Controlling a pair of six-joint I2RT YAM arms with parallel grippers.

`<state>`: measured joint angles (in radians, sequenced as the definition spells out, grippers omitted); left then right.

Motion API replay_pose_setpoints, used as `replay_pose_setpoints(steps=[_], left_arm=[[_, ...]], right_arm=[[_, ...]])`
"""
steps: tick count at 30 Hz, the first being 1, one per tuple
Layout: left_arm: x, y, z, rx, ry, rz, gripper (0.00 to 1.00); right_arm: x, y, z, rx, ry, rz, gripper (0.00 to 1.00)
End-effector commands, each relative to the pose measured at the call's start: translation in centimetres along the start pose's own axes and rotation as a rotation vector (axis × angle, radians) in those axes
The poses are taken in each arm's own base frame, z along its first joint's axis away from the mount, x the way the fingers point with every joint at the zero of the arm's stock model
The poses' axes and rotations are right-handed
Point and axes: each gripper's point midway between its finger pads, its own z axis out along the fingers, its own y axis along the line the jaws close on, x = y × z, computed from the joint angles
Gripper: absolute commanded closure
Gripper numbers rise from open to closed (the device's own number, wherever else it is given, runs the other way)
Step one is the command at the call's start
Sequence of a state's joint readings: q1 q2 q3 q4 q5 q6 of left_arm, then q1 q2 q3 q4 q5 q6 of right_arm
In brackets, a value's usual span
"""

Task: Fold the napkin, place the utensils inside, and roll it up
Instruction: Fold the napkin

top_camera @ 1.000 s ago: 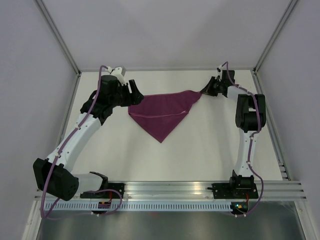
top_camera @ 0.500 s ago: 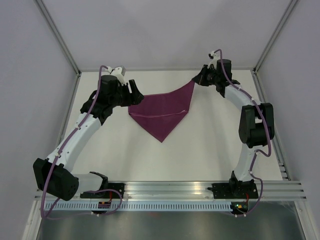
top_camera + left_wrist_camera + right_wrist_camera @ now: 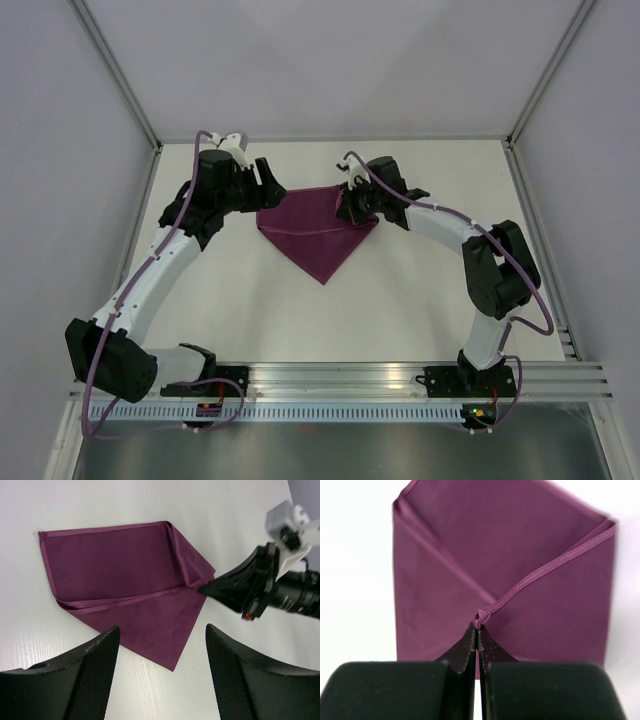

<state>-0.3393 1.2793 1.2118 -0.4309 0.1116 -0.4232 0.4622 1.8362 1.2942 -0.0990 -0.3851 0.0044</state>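
The magenta-purple napkin (image 3: 318, 240) lies on the white table with one point toward the arms. My right gripper (image 3: 346, 209) is shut on its hemmed corner (image 3: 481, 615), holding that corner over the middle of the cloth, so a flap is folded across the napkin (image 3: 470, 545). In the left wrist view the pinched corner meets the right gripper's tip (image 3: 201, 587) over the napkin (image 3: 115, 570). My left gripper (image 3: 270, 186) stands open by the napkin's far left corner; between its fingers (image 3: 161, 630) are only cloth and table. The utensils are out of view.
White walls and metal frame posts (image 3: 120, 80) close in the table (image 3: 400, 300) on three sides. A slotted metal rail (image 3: 340, 380) carrying both arm bases runs along the near edge.
My right gripper has carried the napkin's right corner from the far right back over the cloth toward the left, folding a flap onto it. The left arm has not moved.
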Motion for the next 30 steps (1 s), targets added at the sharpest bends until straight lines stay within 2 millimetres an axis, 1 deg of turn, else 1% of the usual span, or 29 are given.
replay_pose_setpoints(steps=[1, 2, 3, 6, 9, 10, 15, 21, 27, 30], left_arm=[[-2.4, -1.4, -1.5, 0.047, -0.079, -0.033, 0.26], [-2.4, -1.5, -1.6, 0.048, -0.078, -0.033, 0.26], [-2.4, -1.5, -1.6, 0.05, -0.079, -0.033, 0.26], [-2.4, -1.6, -1.7, 0.055, -0.078, -0.034, 0.26], [-2.2, -1.5, -1.7, 0.053, -0.073, -0.035, 0.26], [-2.1, -1.5, -1.6, 0.052, -0.072, -0.035, 0.26], [-2.0, -1.5, -1.6, 0.055, -0.067, -0.037, 0.26], [-1.8, -1.5, -1.5, 0.057, -0.061, -0.036, 0.26], [-1.4, -1.3, -1.1, 0.052, -0.046, -0.038, 0.26], [-1.2, -1.2, -0.9, 0.051, -0.04, -0.04, 0.26]], right_arm=[[0.4, 2.2, -0.9, -0.012, 0.017, -0.141, 0.98], [0.9, 2.5, -0.7, -0.013, 0.03, -0.157, 0.98], [1.6, 3.5, -0.3, -0.022, 0.05, -0.191, 0.98], [3.7, 4.7, 0.4, -0.048, 0.106, -0.217, 0.99], [5.2, 5.5, 0.9, -0.064, 0.144, -0.234, 0.99], [5.7, 5.5, 0.9, -0.062, 0.155, -0.241, 0.99], [6.9, 6.8, 1.0, -0.087, 0.187, -0.28, 0.99], [8.8, 7.6, 1.3, -0.102, 0.227, -0.306, 0.99], [9.5, 8.3, 1.7, -0.114, 0.243, -0.32, 0.99], [9.7, 8.6, 2.1, -0.122, 0.249, -0.322, 0.98]])
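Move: The right hand already holds the napkin's lifted right-hand corner. The napkin's near corner, towards which it is taken, lies about 18 cm back, 7 cm left and 10 cm below this hand. On the table at the same depth, the napkin's right end lies some 4 cm ahead and 10 cm right of the hand, and its far left corner 13 cm ahead and 26 cm left. From the idle left hand the near corner lies about 10 cm back, 12 cm right and 24 cm below. Keeping its closed fingertips pinched on the lifted corner, the right hand carries it back about 10 cm and down 6 to 7 cm, drifting some 4 cm left, over the napkin's lower layer towards the near corner, quick at first and then easing off. On the way the wrist turns nearly 20 degrees counter-clockwise and rolls its left side down about 15, ending low over the cloth without opening the fingers. ##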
